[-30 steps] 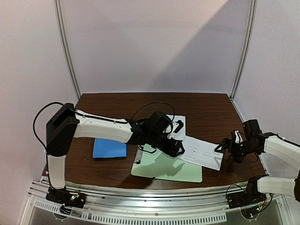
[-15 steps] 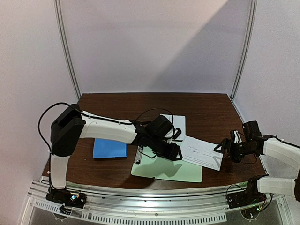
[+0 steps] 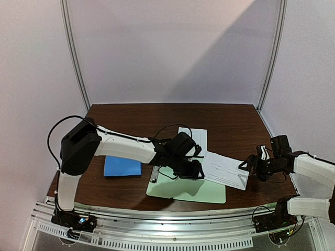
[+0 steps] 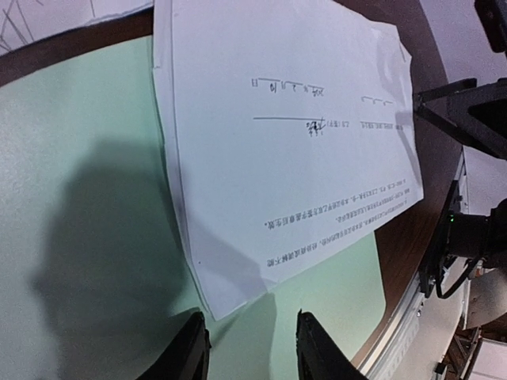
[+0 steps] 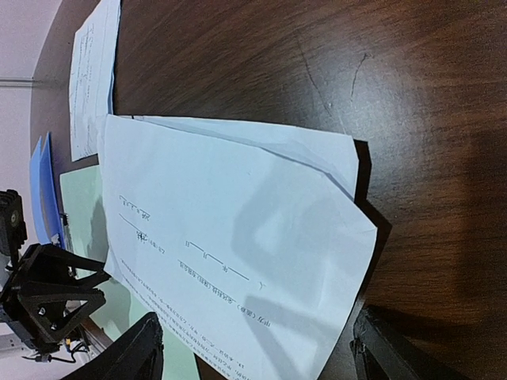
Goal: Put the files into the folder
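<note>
A printed white sheet (image 3: 226, 170) lies half on the pale green clipboard (image 3: 201, 192) and half on the table; a second sheet's edge (image 5: 317, 150) peeks out under it. My left gripper (image 3: 194, 171) hovers low over the clipboard, open, with the sheet's near corner (image 4: 215, 310) just ahead of its fingertips (image 4: 194, 348). My right gripper (image 3: 246, 166) stands open at the sheet's right edge (image 5: 348, 237), and its fingers straddle that edge without touching. The blue folder (image 3: 122, 166) lies shut at the left, partly under the left arm.
Another white sheet (image 3: 196, 137) lies behind the left wrist. The clipboard's metal clip (image 3: 155, 173) is at its left end. The table's front edge with a metal rail (image 3: 172, 222) runs close below the clipboard.
The left gripper has dropped closer to the clipboard and its jaws have narrowed. The right gripper has edged left towards the sheet and closed a little.
</note>
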`<state>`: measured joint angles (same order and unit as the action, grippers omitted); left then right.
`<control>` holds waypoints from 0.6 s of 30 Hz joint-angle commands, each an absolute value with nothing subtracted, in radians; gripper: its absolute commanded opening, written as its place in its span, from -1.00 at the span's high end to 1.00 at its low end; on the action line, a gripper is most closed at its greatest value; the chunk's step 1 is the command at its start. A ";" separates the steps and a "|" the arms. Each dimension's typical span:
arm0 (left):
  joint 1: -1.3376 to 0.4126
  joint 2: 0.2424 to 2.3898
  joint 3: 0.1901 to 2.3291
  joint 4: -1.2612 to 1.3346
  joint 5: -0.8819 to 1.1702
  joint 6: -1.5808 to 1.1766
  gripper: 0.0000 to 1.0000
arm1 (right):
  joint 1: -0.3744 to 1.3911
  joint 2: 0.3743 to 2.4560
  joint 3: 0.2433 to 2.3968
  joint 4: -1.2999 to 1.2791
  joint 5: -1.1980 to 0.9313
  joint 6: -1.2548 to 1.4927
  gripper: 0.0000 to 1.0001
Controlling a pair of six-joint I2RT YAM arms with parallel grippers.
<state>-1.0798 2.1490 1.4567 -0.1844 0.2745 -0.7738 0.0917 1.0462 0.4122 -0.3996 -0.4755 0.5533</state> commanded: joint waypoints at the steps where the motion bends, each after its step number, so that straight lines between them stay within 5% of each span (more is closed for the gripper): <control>1: -1.089 2.193 1.441 -0.152 0.242 -0.832 0.27 | 0.106 1.066 0.373 -0.450 -0.461 0.563 -0.63; 18: -1.070 2.214 1.407 -0.056 0.214 -0.939 0.65 | 0.110 1.084 0.359 -0.439 -0.462 0.551 -0.54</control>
<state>-1.0779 2.1769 1.4372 -0.0719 0.2348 -0.9012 0.0982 1.0538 0.4049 -0.3794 -0.4812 0.5526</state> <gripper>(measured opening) 0.196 0.782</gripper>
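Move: The stack of white files has its middle roughly 10 cm to the left gripper's right and 3 cm ahead, about 1 cm below; its nearest corner is just off the fingertips. The green clipboard's middle is some 3 cm to this gripper's left, level with it, and the single sheet about 16 cm ahead and 2 cm left. From the right gripper the stack's middle is about 8 cm left, 1 cm ahead and 2 cm below. Ease the left gripper about 1.5 cm forward and right, sinking slightly over the green clipboard, so the near left corner of the file stack comes between the fingertips. Swing the wrist some 5 to 10 degrees counter-clockwise and keep closing the fingers from under half open to a narrow gap around that corner, touching the paper. ##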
